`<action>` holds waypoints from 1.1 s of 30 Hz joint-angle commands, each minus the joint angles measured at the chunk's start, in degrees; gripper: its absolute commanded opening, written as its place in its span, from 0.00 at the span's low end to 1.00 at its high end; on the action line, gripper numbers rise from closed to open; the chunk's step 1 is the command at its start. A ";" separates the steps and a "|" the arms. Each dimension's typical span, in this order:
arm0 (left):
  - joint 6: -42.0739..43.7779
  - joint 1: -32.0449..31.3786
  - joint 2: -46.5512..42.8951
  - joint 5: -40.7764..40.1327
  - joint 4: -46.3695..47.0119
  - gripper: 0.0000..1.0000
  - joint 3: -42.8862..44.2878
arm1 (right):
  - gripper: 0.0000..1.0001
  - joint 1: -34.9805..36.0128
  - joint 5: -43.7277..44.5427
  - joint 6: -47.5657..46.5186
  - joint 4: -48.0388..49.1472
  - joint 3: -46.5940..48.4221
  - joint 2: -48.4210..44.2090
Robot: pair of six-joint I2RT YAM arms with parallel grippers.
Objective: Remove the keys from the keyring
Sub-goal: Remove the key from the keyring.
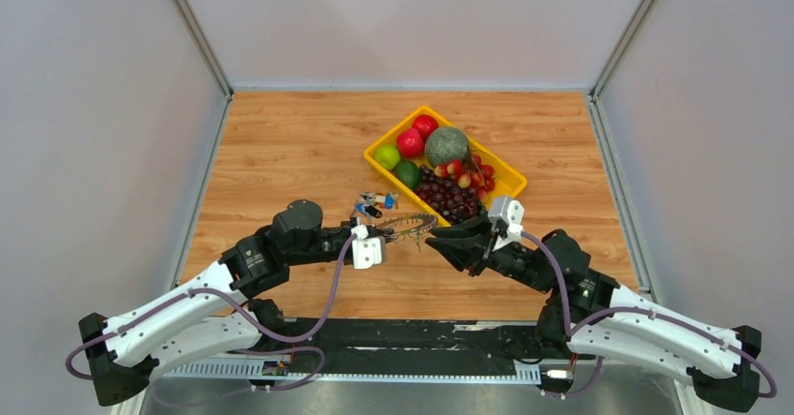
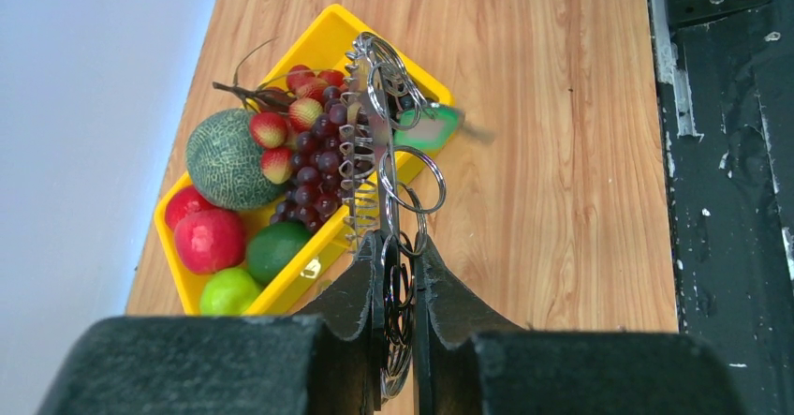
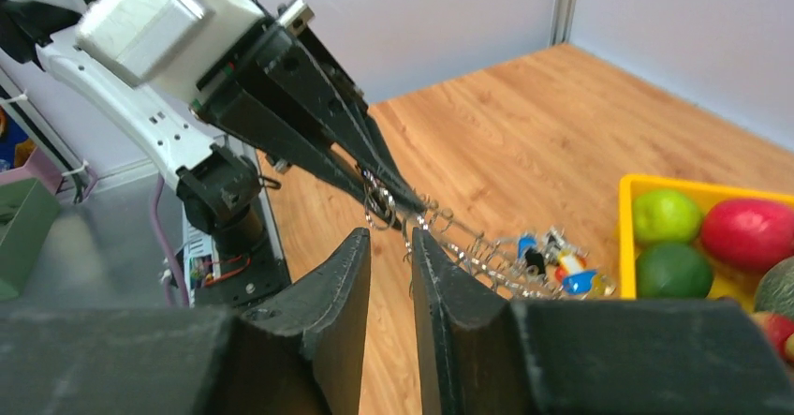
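Note:
The keyring (image 2: 386,134) is a thin metal ring held edge-on above the table. Small wire loops (image 2: 351,167) bristle along one side of it, and a green tag (image 2: 429,129) hangs near its far end. My left gripper (image 2: 400,246) is shut on the ring's near end, with small split rings pinched between its pads. In the top view the keyring (image 1: 412,223) spans the space between the left gripper (image 1: 386,237) and the right gripper (image 1: 433,240). The right gripper (image 3: 390,237) is open by a narrow gap. Its tips sit just short of the loops (image 3: 487,258), and one key dangles by the right fingertip.
A yellow tray (image 1: 506,179) behind the grippers holds a melon (image 1: 447,145), grapes, limes and red fruit. A small bunch of coloured keys (image 1: 374,201) lies on the wooden table just beyond the left gripper. Grey walls enclose the table on the left, right and far sides.

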 commanded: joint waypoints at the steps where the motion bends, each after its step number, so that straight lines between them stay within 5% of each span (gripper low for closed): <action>1: 0.53 0.00 -1.53 0.24 2.32 0.00 0.39 | 0.26 0.11 -1.33 6.31 -3.75 -0.89 0.86; 8: 0.63 -0.02 -1.52 0.41 2.50 0.00 0.30 | 0.25 0.18 -4.95 8.48 -3.20 -2.03 2.91; 14: 0.64 0.02 -1.83 0.36 2.63 0.00 0.20 | 0.35 0.20 -6.06 9.24 -1.06 -2.76 4.97; 20: 0.58 0.00 -2.27 0.49 3.00 0.00 0.00 | 0.47 0.60 -1.22 9.96 3.30 -5.57 6.17; 33: 0.47 -0.03 -2.37 0.93 3.04 0.00 -0.05 | 0.50 4.05 8.38 2.78 23.65 -13.19 6.50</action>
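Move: The green key hangs from the keyring about 8 cm below the right hand and some 3 cm to its left, level with it front to back. The keyring's middle lies about 4 cm ahead, 3 cm left and 7 cm down, the loose key bunch roughly 15 cm ahead, 10 cm left and 26 cm below. From the left hand, which holds the keyring, the key is about 5 cm right, 1 cm back and 3 cm down. Down by about 9 cm goes the right hand, edging some 2 cm left and easing back a little before swinging forward again, towards the green key. It rolls roughly 10 degrees, forward side dipping, while its fingers open from about a quarter to half wide. The left hand stays put and keeps its pinch on the keyring. ##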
